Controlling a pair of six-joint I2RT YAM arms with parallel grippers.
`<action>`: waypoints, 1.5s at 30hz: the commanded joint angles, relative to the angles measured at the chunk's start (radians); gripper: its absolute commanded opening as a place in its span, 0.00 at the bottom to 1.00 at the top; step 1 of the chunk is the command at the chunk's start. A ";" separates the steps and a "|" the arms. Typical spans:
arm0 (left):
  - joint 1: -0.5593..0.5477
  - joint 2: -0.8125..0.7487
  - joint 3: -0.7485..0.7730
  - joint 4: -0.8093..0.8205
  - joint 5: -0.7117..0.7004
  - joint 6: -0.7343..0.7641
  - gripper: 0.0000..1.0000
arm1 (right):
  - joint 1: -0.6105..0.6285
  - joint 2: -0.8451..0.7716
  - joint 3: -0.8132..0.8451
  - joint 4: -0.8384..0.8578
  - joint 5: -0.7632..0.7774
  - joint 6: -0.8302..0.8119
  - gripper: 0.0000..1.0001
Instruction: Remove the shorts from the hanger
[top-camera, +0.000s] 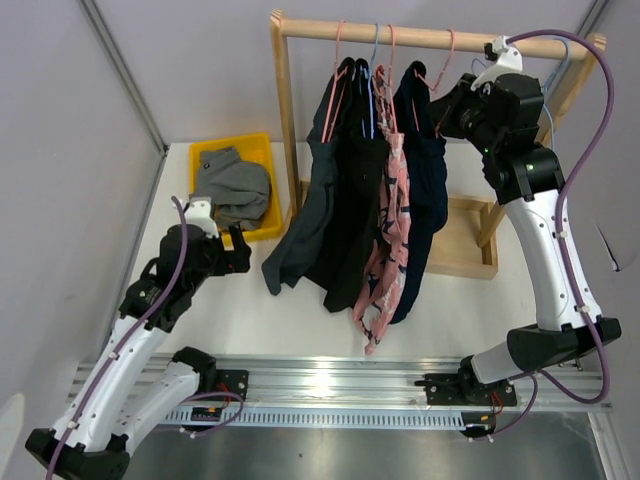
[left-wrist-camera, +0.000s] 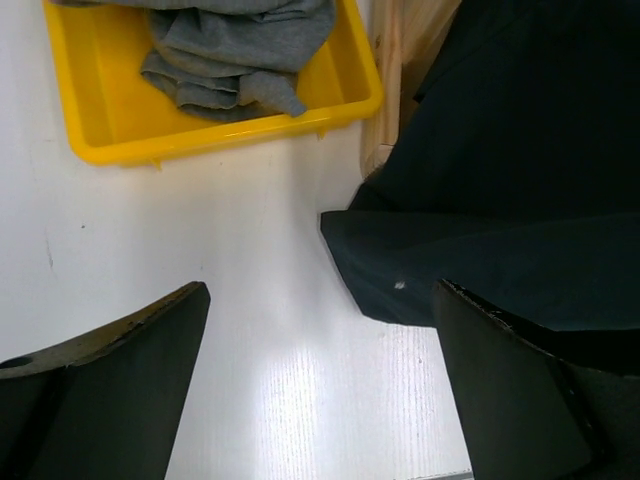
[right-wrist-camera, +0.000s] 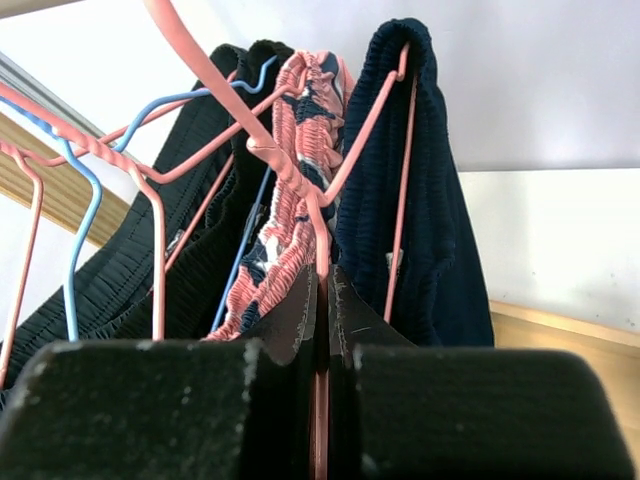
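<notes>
Several shorts hang on wire hangers from the wooden rail: dark charcoal, black, pink patterned and navy. My right gripper is up beside the navy pair. In the right wrist view it is shut on the pink hanger wire that carries the navy shorts, next to the pink patterned pair. My left gripper hovers low over the table, open and empty, just short of the charcoal hem.
A yellow bin at the back left holds the grey shorts; in the left wrist view the bin lies ahead. The rack's wooden base and left upright stand behind the hanging clothes.
</notes>
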 joint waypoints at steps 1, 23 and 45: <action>-0.077 -0.003 0.057 0.045 0.019 0.030 0.99 | 0.005 -0.071 0.012 0.020 0.012 -0.017 0.00; -1.097 0.853 1.096 0.155 -0.153 0.153 0.99 | 0.041 -0.335 0.029 -0.150 0.243 0.082 0.00; -1.134 1.112 1.214 0.250 -0.259 0.176 0.60 | 0.041 -0.401 0.054 -0.271 0.205 0.138 0.00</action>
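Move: The navy shorts hang on their pink hanger, its neck already shut in the right hand; their middle is about 22 cm below that hand and 5 cm nearer the robot. From the open left hand they hang some 41 cm to the right, 12 cm ahead and 2 cm higher. The pink patterned shorts stand about 8 cm to their left, the black shorts about 14 cm; both reach about as far forward. Backing off some 15 cm, a little to the right and up, the right hand keeps its grip on the hanger and draws it off the bar. Meanwhile the left hand sweeps about 45 cm right in an arch, also back, turning roughly 55 degrees clockwise, dips to the near side of the navy shorts and starts closing on the cloth; a firm hold isn't visible. ##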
